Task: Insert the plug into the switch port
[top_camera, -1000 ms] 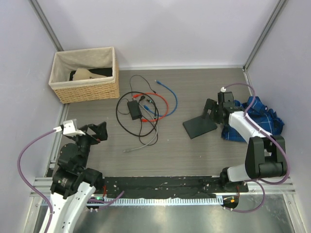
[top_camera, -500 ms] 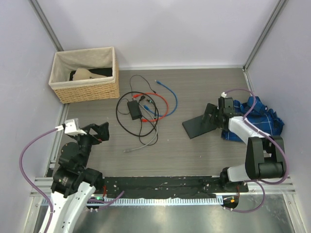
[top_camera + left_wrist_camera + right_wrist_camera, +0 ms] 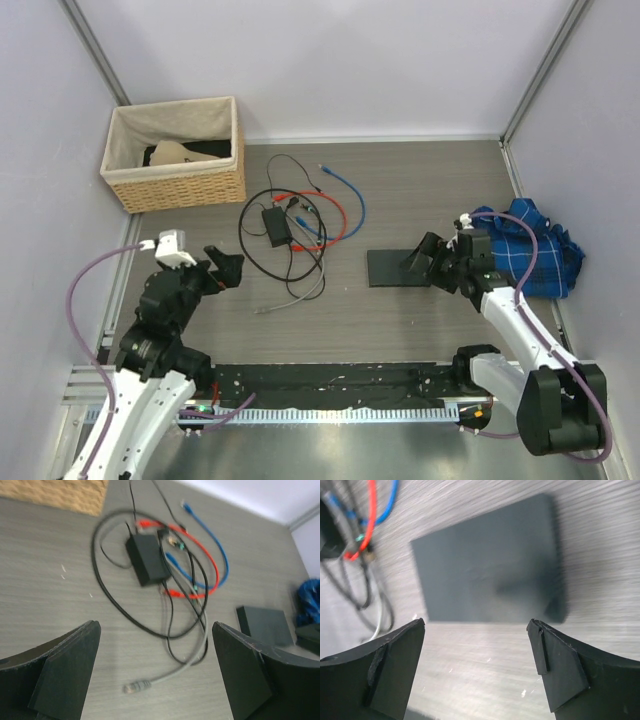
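The switch (image 3: pixel 395 267), a flat dark grey box, lies on the table right of centre. In the right wrist view the switch (image 3: pixel 490 560) sits just beyond my fingertips. My right gripper (image 3: pixel 425 255) (image 3: pixel 476 625) is open at its right end, with only bare table between the jaws. The plug (image 3: pixel 262 311), a clear connector on a grey cable, lies loose near the cable tangle. In the left wrist view the plug (image 3: pixel 136 685) rests low between my fingers. My left gripper (image 3: pixel 222 268) (image 3: pixel 155 626) hangs open above it and holds nothing.
A black power brick (image 3: pixel 276 226) lies in a tangle with a red cable (image 3: pixel 335 215), a blue cable (image 3: pixel 350 195) and black cords. A wicker basket (image 3: pixel 175 180) stands at the back left. A blue cloth (image 3: pixel 535 250) lies bunched against the right wall.
The right gripper has swung nearer and slightly left. The switch now lies square on the table and a little further left. The left gripper has moved right, toward the cables and plug.
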Tool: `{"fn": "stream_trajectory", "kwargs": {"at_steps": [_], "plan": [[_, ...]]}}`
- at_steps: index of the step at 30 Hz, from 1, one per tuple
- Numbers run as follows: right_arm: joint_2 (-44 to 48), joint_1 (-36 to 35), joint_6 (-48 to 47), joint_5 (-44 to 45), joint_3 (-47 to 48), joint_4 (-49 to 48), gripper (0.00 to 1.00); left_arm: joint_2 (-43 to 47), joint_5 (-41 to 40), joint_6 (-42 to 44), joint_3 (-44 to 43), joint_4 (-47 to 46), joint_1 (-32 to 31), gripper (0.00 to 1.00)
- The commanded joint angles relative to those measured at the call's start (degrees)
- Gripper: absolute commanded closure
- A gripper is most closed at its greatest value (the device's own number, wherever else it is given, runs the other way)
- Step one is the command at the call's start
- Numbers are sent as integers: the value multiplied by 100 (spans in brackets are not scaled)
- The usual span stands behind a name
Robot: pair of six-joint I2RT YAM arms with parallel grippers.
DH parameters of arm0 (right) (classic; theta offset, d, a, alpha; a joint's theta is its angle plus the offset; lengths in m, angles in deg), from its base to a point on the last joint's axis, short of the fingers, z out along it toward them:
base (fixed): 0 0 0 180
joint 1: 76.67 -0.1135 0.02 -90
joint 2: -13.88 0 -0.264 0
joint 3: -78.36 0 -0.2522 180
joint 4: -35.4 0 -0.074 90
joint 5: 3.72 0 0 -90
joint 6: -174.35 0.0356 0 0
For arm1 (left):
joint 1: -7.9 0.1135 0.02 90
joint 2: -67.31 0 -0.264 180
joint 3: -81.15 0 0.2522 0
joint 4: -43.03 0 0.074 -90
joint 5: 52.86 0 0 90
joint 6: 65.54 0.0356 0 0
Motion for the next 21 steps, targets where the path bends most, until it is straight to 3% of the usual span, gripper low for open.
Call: {"fn": "stream_trajectory", "kwargs": {"at_steps": [1,3,6,8,12,14,18,19,21], "plan": [[388,-109,80,-417,101,479,6,-787,1103,-501,-24,-204,30,0],[660,-100,-148,241,155,830,6,-1454,1676,-624,-41,-398,4,0],[1003,-100,-263,867,269,1034,7,-2445,1793,-685,-339,-460,-319,0],[1109,-109,-255,938,313,1034,7,-2966,1504,-650,-707,-416,-688,0],[1206,-109,-254,955,348,1008,8,-4126,318,-484,-1375,-302,-2057,5],[1214,-100,-272,947,331,999,8,-4768,-167,-378,-1658,-249,-2376,10],[1346,-109,-219,876,226,999,9,-5761,-265,-115,-2325,-179,-2702,22],[1398,-118,-211,885,208,990,10,-5972,-247,-62,-2423,-179,-2738,31],[1460,-118,-193,894,173,1008,10,-6508,-221,61,-2625,-126,-2834,37]]}}
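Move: The grey cable's bend lies about 20 cm to the left hand's right, 3 cm ahead and 20 cm below. The grey plug is only some 6 cm to that hand's right and 5 cm back, the near red plug 14 cm right and 8 cm ahead, the black adapter 10 cm right and 12 cm ahead, all on the table. From the right hand the switch is about 6 cm left, 2 cm ahead and 6 cm below, the bend 24 cm left and 1 cm ahead. Towards the grey cable's bend, the left hand swings about 18 cm right, sinking 10 cm mostly early on and edging forward at the end. Its fingers tip down some 30 degrees, turn clockwise and close to about two thirds, still above the cables. The empty right hand draws back and up about 2.5 cm from the switch, ending slightly right. ##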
